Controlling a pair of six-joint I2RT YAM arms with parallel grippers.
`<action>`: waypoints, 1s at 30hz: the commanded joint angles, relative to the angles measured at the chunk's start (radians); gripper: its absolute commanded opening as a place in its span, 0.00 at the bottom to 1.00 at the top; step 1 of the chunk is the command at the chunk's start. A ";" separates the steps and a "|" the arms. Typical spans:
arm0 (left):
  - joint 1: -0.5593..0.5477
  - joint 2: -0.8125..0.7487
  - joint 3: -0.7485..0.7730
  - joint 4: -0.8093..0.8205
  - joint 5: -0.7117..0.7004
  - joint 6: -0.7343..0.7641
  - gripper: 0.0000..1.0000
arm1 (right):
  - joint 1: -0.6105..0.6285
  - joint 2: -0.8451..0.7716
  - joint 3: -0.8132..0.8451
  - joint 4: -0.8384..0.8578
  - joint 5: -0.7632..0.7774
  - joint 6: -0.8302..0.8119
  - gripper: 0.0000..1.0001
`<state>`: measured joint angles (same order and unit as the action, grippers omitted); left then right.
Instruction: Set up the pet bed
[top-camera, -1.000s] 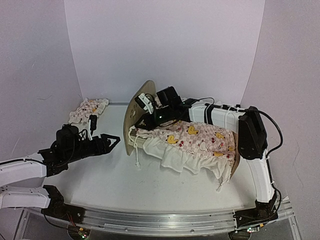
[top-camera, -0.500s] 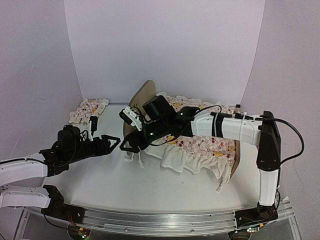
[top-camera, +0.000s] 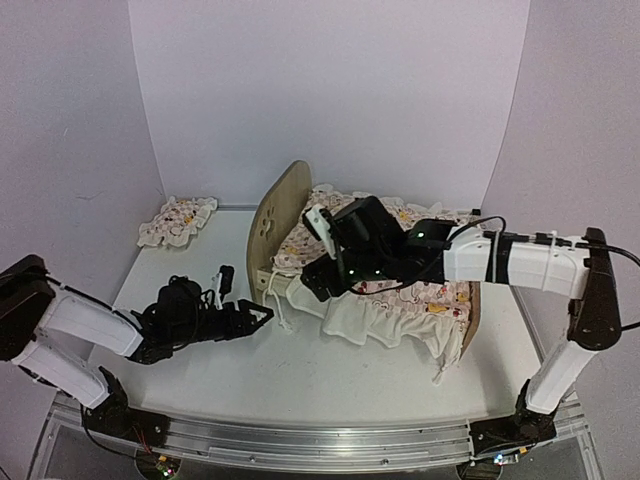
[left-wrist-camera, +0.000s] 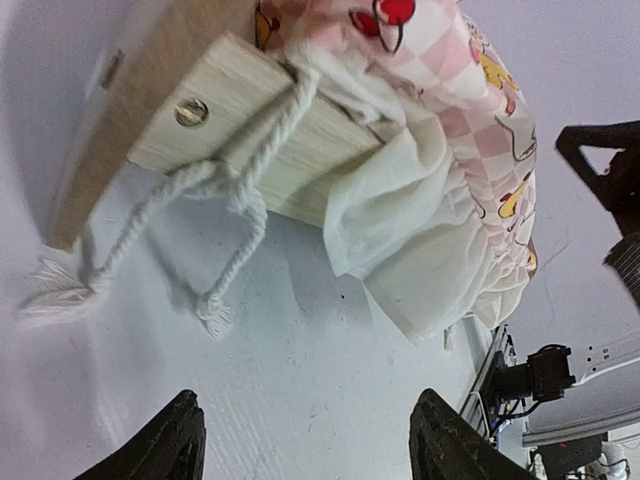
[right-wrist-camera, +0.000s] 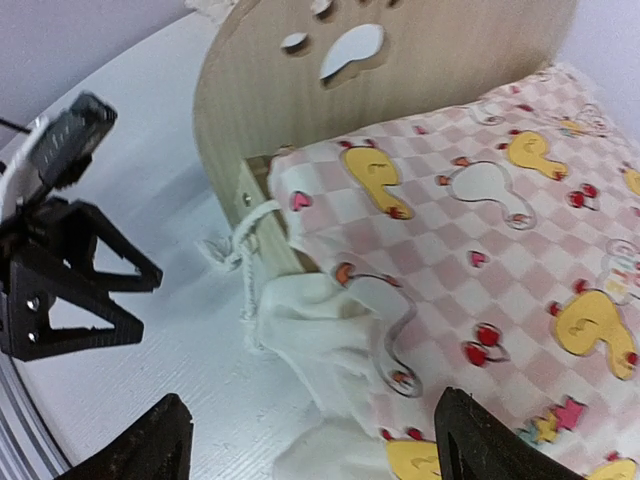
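The pet bed (top-camera: 272, 222) stands mid-table, its plywood headboard (right-wrist-camera: 400, 90) with the paw-print cutout upright at the left end. A pink checkered duck-print cover (top-camera: 405, 290) is draped over the frame and hides the base. Its white ruffle (right-wrist-camera: 330, 330) hangs over the near side rail (left-wrist-camera: 250, 120). A white cord (left-wrist-camera: 235, 215) dangles from the rail's corner. My right gripper (right-wrist-camera: 320, 450) hovers open above the cover's near left corner. My left gripper (left-wrist-camera: 310, 445) is open low over the table, just short of that corner and the cord, holding nothing.
The small matching ruffled pillow (top-camera: 178, 220) lies at the back left by the wall. The left gripper (right-wrist-camera: 70, 270) shows in the right wrist view, close to the headboard corner. A metal rail (top-camera: 320, 440) runs along the table's near edge.
My right gripper has opened, letting go of the cover at the headboard end, and drawn back over the bed. The left arm has swung nearer and rightward toward the bed's corner.
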<state>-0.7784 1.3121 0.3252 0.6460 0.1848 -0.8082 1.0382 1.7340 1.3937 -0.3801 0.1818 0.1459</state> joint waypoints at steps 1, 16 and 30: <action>-0.060 0.179 0.081 0.333 -0.049 -0.106 0.69 | -0.022 -0.171 -0.066 0.039 0.128 0.034 0.85; -0.102 0.503 0.246 0.458 -0.144 -0.130 0.63 | -0.023 -0.450 -0.268 0.107 0.152 0.045 0.84; -0.102 0.465 0.256 0.462 -0.176 -0.085 0.14 | -0.023 -0.526 -0.306 0.107 0.121 0.070 0.81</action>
<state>-0.8845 1.8156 0.5636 1.0561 0.0360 -0.9104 1.0111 1.2301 1.0836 -0.3164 0.3073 0.2016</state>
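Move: The white frill at the near left corner of the bedding hangs about 5 cm ahead of my left hand, 9 cm to its right and 2 cm lower. The tie cord hangs between, roughly 4 cm ahead and 4 cm right; the near foot of the headboard is about 4 cm ahead and 1 cm left. The printed bedding corner sits some 4 cm beyond the frill. From my right hand the frill lies about 2 cm ahead, 6 cm left and 7 cm down. I reach my open left hand about 8 cm right and 5 cm forward, past the tie cord to the frill, dipping a couple of centimetres before rising slightly, then close the fingers on the white cloth. Meanwhile I carry my empty, open right hand away from that corner, some 10 cm right and 9 cm up over the bedding, levelling the wrist a little. ##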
